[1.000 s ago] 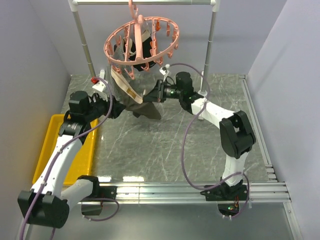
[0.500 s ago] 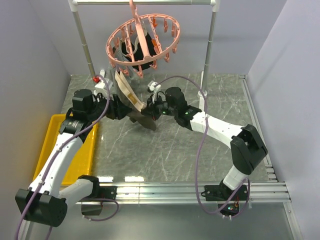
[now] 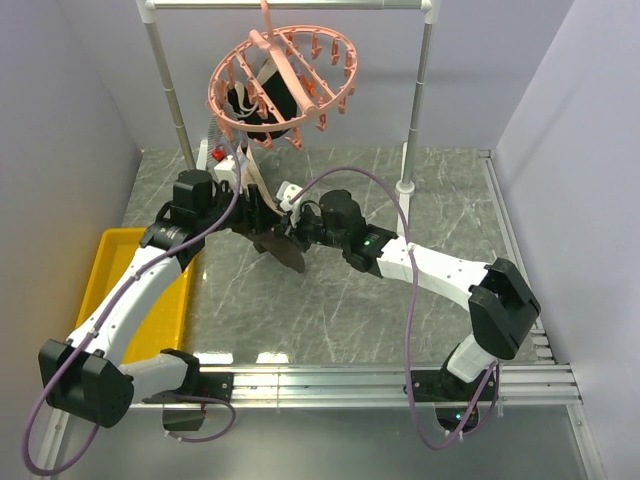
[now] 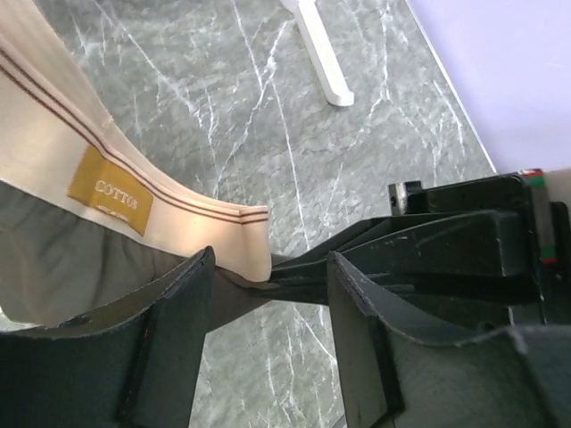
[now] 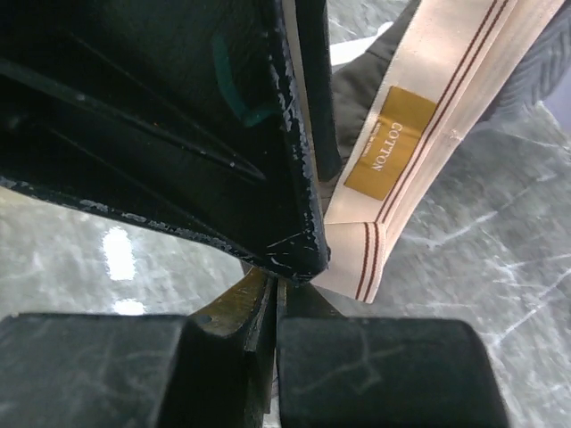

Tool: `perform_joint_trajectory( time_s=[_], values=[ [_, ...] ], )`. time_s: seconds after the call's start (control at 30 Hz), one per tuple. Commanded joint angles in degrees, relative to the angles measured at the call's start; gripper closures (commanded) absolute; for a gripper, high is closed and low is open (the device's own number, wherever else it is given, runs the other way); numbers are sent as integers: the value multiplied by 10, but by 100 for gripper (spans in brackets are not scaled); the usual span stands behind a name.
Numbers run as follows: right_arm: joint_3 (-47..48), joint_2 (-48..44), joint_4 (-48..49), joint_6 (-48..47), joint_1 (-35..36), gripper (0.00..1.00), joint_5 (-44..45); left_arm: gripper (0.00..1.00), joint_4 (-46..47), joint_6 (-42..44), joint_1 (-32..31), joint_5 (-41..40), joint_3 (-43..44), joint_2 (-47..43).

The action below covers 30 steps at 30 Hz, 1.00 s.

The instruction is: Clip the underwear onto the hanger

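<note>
The salmon-pink hanger (image 3: 285,85) hangs tilted from the rail. The underwear (image 3: 278,242) droops below it, its beige waistband (image 3: 246,170) running up towards the pegs on the ring's near left. My right gripper (image 3: 288,226) is shut on the dark cloth right at the waistband's folded corner (image 5: 357,259); its fingertips (image 5: 278,290) are pressed together. My left gripper (image 3: 258,216) faces it with its jaws open. Its fingers (image 4: 169,339) straddle the right gripper's tips (image 4: 357,259), and the waistband (image 4: 134,187) lies beside the left finger. Cloth and marble floor show between them.
A black garment (image 3: 262,100) hangs inside the hanger's ring. The white rail (image 3: 290,5) stands on two posts (image 3: 418,100), one foot (image 4: 321,67) near my left gripper. A yellow tray (image 3: 100,290) lies at the table's left edge. Grey walls stand on three sides.
My right gripper carried the underwear left and down to meet my left gripper. My left gripper moved right towards it and opened wider. The hanger swung and tilted.
</note>
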Motion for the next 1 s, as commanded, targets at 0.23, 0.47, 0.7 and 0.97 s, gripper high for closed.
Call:
perform_joint_trajectory(
  time_s=[0.23, 0.47, 0.7, 0.97],
  values=[
    [2, -32, 26, -53, 17, 100, 18, 42, 4, 0, -26, -30, 27, 22],
    [-10, -39, 38, -74, 25, 100, 26, 44, 19, -15, -27, -37, 26, 44],
    [-12, -42, 45, -78, 25, 100, 35, 74, 14, -10, -28, -16, 31, 56],
    [7, -60, -35, 25, -47, 52, -15, 100, 33, 66, -27, 45, -7, -21]
  ],
)
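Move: The loose end of the underwear's waistband sits just beyond the left fingertips, roughly 2 cm forward, 2 cm right and 2 cm below that hand's point. From there the band's gold label is about 6 cm forward and 2 cm left, level in height; the hanger's middle is some 20 cm forward, 4 cm right and 15 cm up. The right hand pinches the cloth by that same end, which lies about 2 cm forward, 2 cm left and 1 cm above it. The left fingers pinch shut on the loose waistband end, after easing down about 2.5 cm and a little forward and right with the gripper already half open; once closed they lift slightly and draw back. The right hand stays nearly in place, keeping its pinch with a small tilt until the left has closed, then opens about halfway and lets go of the cloth. ##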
